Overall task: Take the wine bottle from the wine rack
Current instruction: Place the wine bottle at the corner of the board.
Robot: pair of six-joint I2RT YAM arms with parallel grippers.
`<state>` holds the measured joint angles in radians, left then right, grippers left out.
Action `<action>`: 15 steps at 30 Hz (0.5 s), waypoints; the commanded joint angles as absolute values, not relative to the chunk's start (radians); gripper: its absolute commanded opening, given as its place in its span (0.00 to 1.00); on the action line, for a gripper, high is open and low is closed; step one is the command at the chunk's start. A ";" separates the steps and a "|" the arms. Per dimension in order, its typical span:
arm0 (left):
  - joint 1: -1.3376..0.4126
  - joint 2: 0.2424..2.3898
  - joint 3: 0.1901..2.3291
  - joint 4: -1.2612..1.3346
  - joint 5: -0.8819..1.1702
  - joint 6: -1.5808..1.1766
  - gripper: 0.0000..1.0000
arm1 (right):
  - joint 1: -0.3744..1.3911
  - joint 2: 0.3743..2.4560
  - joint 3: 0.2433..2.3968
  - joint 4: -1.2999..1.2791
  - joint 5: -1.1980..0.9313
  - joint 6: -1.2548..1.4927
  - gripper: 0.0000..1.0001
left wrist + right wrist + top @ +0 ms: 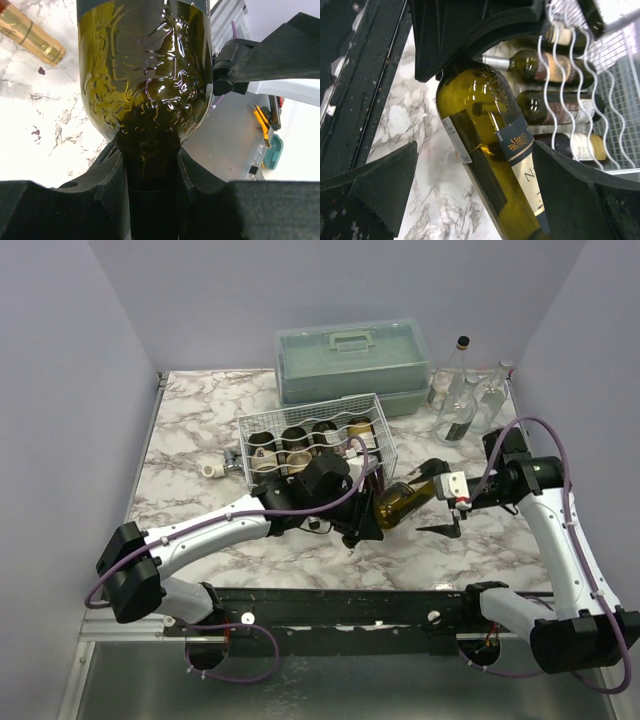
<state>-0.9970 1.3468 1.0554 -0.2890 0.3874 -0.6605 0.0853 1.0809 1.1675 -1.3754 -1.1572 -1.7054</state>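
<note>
A green-glass wine bottle (pixel 405 502) with a dark blue and cream label (pixel 520 145) hangs tilted over the marble, just in front of the white wire wine rack (pixel 310 425). My left gripper (pixel 150 160) is shut on its neck, black fingers (pixel 107 180) on either side, and the bottle's shoulder (pixel 145 75) fills the left wrist view. My right gripper (pixel 475 150) stands open with the bottle's body (pixel 490 150) between its spread fingers, the one by the label close against it. Several other bottles (pixel 540 65) lie in the rack (pixel 570 75).
A grey-green plastic case (pixel 352 362) with a handle sits behind the rack. Clear glass bottles (pixel 460 390) stand at the back right. A small cream object (pixel 212 470) lies left of the rack. A gold-foil bottle neck (pixel 32 35) lies beside the held bottle.
</note>
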 commanded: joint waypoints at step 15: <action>-1.003 1.505 1.255 -0.302 0.608 -0.653 0.00 | 0.292 1.038 0.909 -1.025 -0.771 -1.546 0.99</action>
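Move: The left hand already pinches the wine bottle by its neck; the bottle's middle is about 10 cm to that hand's right, 4 cm ahead and 1 cm above. It lies roughly 6 cm below the open right hand and 3 cm to its left, level with it fore and aft. From the left hand, the gold-necked bottle lies some 19 cm ahead, 1 cm right and 15 cm below; the rack's centre is about 27 cm ahead, 12 cm left and 13 cm below. The right hand, fingers staying wide open, sinks about 8 cm almost straight down towards the wine bottle's body and tips its fingers some 15 degrees farther down, bringing them to the two sides of the glass without closing. Meanwhile the left hand keeps its pinch on the neck and lowers the bottle a little over 2 cm, easing slightly right and back towards the robot while its wrist rolls about 10 degrees. ##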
